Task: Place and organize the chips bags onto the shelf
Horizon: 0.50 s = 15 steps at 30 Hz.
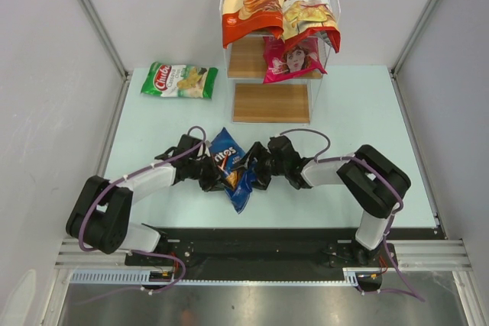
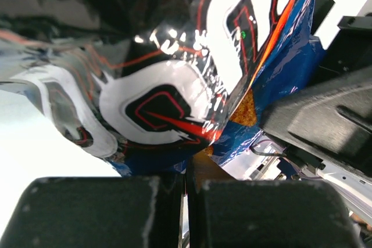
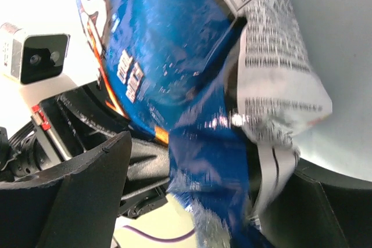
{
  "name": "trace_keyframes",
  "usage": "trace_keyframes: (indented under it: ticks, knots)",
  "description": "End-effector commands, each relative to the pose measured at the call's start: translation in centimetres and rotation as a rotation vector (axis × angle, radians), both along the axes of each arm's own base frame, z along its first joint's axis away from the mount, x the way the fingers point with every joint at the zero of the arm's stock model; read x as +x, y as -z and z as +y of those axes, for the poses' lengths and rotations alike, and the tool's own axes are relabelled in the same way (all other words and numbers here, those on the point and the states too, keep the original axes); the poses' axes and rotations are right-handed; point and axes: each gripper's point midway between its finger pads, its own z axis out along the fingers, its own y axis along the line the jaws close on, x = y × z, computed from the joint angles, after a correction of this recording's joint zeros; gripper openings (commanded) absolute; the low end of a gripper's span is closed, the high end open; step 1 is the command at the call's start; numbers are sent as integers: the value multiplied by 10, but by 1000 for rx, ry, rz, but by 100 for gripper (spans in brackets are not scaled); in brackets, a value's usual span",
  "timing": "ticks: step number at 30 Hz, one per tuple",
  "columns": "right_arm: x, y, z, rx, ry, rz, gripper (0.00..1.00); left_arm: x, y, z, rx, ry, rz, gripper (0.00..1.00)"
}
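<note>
A blue Doritos bag (image 1: 229, 164) hangs tilted just above the table's near middle, between my two grippers. My left gripper (image 1: 212, 174) is shut on the bag's left edge. In the left wrist view its jaws (image 2: 187, 181) are pressed together on the foil, and the bag (image 2: 163, 97) fills the frame. My right gripper (image 1: 256, 169) is open around the bag's right side. The bag (image 3: 168, 56) hangs between its spread fingers (image 3: 93, 196) with a gap on the left. On the shelf (image 1: 271, 103) rest the orange-and-cream bag (image 1: 252, 1), the red Chuba bag (image 1: 309, 9) and the pink bag (image 1: 290, 59).
A green Chuba bag (image 1: 179, 80) lies flat on the table left of the shelf. The shelf's lowest wooden board holds nothing. White walls close in the table on the left and right.
</note>
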Motion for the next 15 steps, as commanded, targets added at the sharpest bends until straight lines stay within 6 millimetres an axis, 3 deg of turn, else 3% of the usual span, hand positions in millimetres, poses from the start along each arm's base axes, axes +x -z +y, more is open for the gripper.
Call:
trace_keyframes:
  ticks: [1, 5, 9, 13, 14, 15]
  knots:
    - [9, -12, 17, 75, 4, -48, 82, -3, -10, -4, -14, 34, -13, 0]
    - [8, -10, 19, 82, -4, -49, 67, 4, -24, -10, -45, 31, -42, 0]
    - [12, -23, 18, 110, -3, -76, 50, 8, -33, -12, -56, 38, -59, 1]
    - [14, -31, 12, 102, -11, -94, 19, 10, -43, -13, -61, 42, -72, 25]
    - [16, -31, 8, 101, -12, -92, 13, 9, -45, -13, -62, 43, -70, 38]
    - [15, -35, 5, 98, -17, -89, 8, 8, -47, -13, -67, 51, -67, 44]
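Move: Between the two grippers lies the blue Doritos bag, its middle roughly 6 cm to the right hand's left, level with it and about 2 cm below. The bottom shelf board stands some 24 cm ahead of that hand and 7 cm to its right. From the left hand, whose shut fingers still pinch the bag, its middle is some 4 cm ahead, 3 cm to the right and 1 cm below. Closing from wide open to nearly shut, the right fingers pinch a fold of the Doritos bag's right side; that hand eases about 1 cm left and down into the bag, then comes back up about 1 cm. The left hand, first still, rises some 1.5 cm and parts its fingers about a third of the way towards the end, loosening its pinch on the bag. ##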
